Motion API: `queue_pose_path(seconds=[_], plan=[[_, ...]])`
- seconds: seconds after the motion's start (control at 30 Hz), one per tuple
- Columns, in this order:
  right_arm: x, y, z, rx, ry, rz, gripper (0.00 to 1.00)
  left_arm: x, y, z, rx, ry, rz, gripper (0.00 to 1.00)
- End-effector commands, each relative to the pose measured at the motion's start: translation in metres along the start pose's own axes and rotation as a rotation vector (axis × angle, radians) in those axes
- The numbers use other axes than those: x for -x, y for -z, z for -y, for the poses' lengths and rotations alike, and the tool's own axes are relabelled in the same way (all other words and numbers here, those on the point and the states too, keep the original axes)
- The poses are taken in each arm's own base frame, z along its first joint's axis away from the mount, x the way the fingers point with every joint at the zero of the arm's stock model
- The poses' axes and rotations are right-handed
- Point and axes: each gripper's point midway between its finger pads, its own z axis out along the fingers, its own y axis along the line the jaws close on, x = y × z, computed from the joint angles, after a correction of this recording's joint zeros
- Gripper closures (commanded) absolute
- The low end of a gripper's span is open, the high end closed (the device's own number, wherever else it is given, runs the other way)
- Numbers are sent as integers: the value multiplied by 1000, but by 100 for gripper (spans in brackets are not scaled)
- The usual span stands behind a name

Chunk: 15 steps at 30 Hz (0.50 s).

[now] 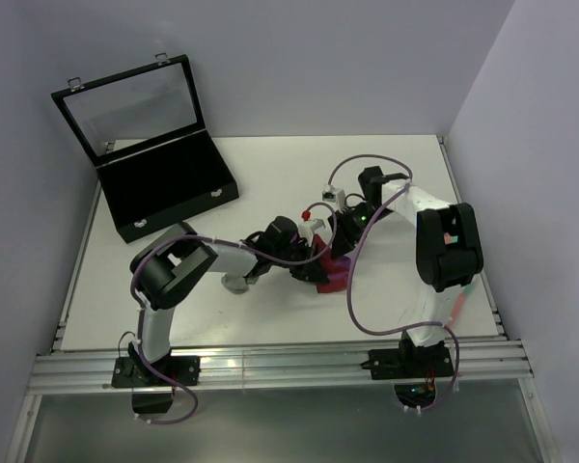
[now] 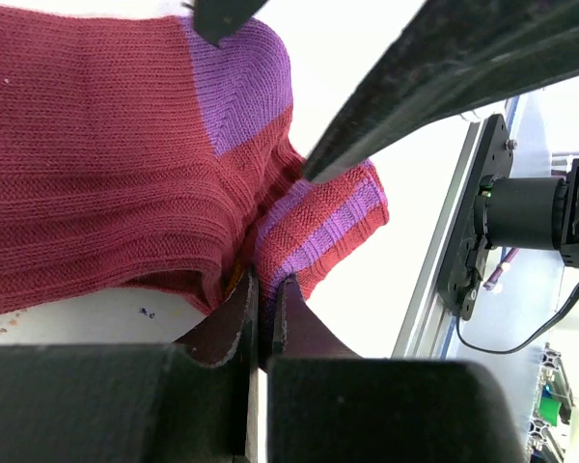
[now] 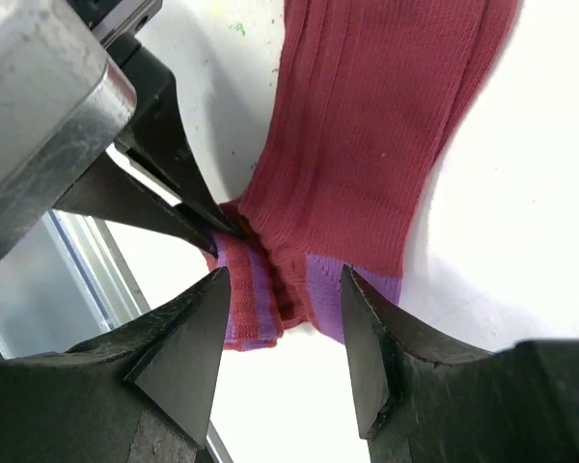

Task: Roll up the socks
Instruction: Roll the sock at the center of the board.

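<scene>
A long magenta-red sock (image 1: 336,277) with purple bands lies mid-table, one end folded and bunched. In the left wrist view the sock (image 2: 106,164) covers the upper left of the frame and my left gripper (image 2: 262,289) is shut on a pinch of its striped fold. My left gripper (image 1: 314,265) and right gripper (image 1: 344,247) meet over the sock. The right wrist view shows my right gripper (image 3: 282,275) open, its fingers straddling the bunched purple-striped end of the sock (image 3: 367,125) without squeezing it. The left gripper's dark fingers (image 3: 174,193) pinch the fold just beyond. Other sock-like cloth items are also in view, a grey one by my left arm and pink at the right.
A black case (image 1: 169,183) with its glass lid raised stands at the back left of the white table (image 1: 270,164). The aluminium rail (image 1: 270,367) runs along the near edge. Walls close in the left, back and right sides.
</scene>
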Motion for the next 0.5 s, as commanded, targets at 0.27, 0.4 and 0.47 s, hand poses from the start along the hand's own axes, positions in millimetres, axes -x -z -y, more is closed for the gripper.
queue_pose_path(seconds=[0.27,0.4,0.47], plan=[[15,42,12,-172,101,231,45,-94,10,-43,175,227,-322,100],[9,60,22,-185,81,285,45,-93,12,-37,170,242,-358,100],[4,67,26,-191,78,294,46,-91,12,-36,174,249,-373,100]])
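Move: The red-and-purple sock is pinched at its rolled cuff in my left fingers; its middle lies some 3 cm ahead of and 1 cm to the right of that hand, at about its height. From my half-open, empty right hand, the sock is about 4 cm back, 2 cm to the left and 5 cm below. The grey sock lies about 22 cm to the left and 7 cm back of my right hand, the patterned cloth about 25 cm to its right and 5 cm back. I pull my empty right hand away from the red sock, after a brief pause sweeping it about 5 cm to the right while it rises some 3 cm and then edges forward; its fingers stay half open and swing clockwise by about 10 degrees. My left hand keeps its pinch on the rolled cuff and eases about 1 cm back, tilting slightly. ##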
